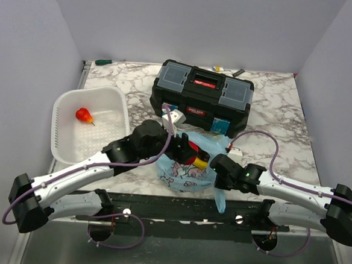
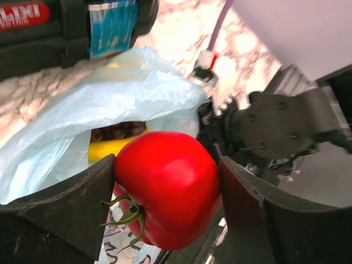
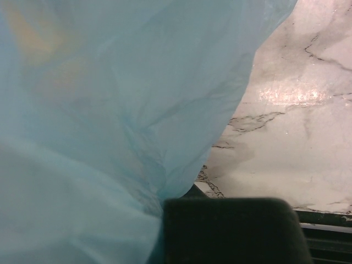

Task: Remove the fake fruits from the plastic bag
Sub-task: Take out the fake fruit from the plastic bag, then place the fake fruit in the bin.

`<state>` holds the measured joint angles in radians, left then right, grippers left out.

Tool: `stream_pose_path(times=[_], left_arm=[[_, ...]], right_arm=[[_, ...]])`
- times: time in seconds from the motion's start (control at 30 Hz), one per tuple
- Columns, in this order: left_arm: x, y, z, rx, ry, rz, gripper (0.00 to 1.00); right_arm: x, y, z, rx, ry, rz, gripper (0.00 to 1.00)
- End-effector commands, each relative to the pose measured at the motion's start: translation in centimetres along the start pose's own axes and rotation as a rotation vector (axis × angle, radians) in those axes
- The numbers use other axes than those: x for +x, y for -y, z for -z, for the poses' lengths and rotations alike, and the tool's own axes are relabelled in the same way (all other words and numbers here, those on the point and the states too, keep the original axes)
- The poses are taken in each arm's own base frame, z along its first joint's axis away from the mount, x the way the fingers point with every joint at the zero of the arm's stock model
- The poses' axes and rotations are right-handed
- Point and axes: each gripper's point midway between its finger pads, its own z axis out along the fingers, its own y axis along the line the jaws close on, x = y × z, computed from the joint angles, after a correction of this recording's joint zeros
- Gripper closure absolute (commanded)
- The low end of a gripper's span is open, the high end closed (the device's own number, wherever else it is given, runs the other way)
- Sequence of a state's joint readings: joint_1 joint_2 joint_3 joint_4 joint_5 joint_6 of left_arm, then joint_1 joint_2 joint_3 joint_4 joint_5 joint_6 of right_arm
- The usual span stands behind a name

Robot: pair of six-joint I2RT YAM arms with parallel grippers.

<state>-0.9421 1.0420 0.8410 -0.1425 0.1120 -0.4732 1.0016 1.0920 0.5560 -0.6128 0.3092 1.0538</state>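
The light-blue plastic bag [image 1: 185, 178] lies at the table's near edge in front of the toolbox, its mouth open. My left gripper [image 1: 188, 152] is raised above that mouth and is shut on a glossy round red fruit [image 2: 165, 187] with a green stalk, one finger on each side of it. Behind it inside the bag [image 2: 137, 93] lie a yellow banana [image 2: 107, 147] and dark grapes [image 2: 118, 131]. My right gripper [image 1: 220, 166] is shut on the bag's right edge. In the right wrist view the blue film [image 3: 99, 110] fills the left and runs in beside one dark finger [image 3: 231, 231].
A black toolbox [image 1: 201, 96] stands just behind the bag. A white slotted basket [image 1: 64, 130] at the left holds a small red pear-shaped fruit [image 1: 84, 115]. A green-handled screwdriver [image 1: 105, 61] lies at the back left. One loop of the bag hangs over the table's front edge [image 1: 219, 198].
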Motion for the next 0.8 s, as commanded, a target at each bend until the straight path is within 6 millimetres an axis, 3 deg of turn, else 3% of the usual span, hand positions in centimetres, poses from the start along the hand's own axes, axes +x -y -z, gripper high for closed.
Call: stream_pose_path(times=[0.0,0.1,0.27,0.37,0.47,0.57,0.77], left_arm=[[-3.5,3.0,5.2,0.151,0.124,-0.025,0.61],[-6.0,1.8,8.8,0.062,0.239,-0.052,0.61],[-8.6,-5.5,14.8,-0.391,0.350,-0.099,0.61],[-8.0,-11.4,19.8,-0.782,0.380,-0.076,0.61],[-6.5,-15.4,24.5,-1.099,0.389,-0.080,0.67],[-5.5,-16.7,25.8,-1.183,0.385,-0.108,0.68],[-3.8,-19.6,24.6,-1.282,0.237,-0.147,0.68]], right_arm=[[-0.1,0.2,0.0,0.004,0.017,0.010,0.99],[-0.2,0.3,0.2,-0.005,0.028,0.009,0.99],[-0.7,0.2,0.5,-0.004,0.040,0.002,0.99],[-0.6,0.1,0.6,-0.012,0.037,-0.003,0.99],[-0.4,0.1,0.4,-0.021,0.033,-0.001,0.99],[-0.4,0.2,0.6,-0.015,0.029,-0.001,0.99],[-1.0,-0.1,1.1,-0.027,0.049,-0.005,0.99]])
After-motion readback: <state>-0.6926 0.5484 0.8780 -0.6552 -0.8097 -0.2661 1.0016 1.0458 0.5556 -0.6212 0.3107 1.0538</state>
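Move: The left hand already holds the red tomato up over the bag; the white basket it is bound for has its middle about 36 cm to the left, 13 cm ahead and 17 cm below. In the basket the red pepper lies some 39 cm left and 18 ahead, while the plastic bag is right beneath, about 3 ahead and 18 down, with the toolbox roughly 24 ahead and 3 right. From the right hand, pinching the bag, the basket is about 47 cm left and 18 ahead. Keeping the tomato gripped, the left hand climbs some 12 cm clear of the bag and swings left in an arc, about 28 cm in all and a little forward, sinking again over the last part to come above the near right part of the white basket. On the way the wrist turns about 60 degrees counter-clockwise, so the fingers that pointed rightward now point forward and down, while the right hand stays put and keeps its pinch on the bag's edge. ##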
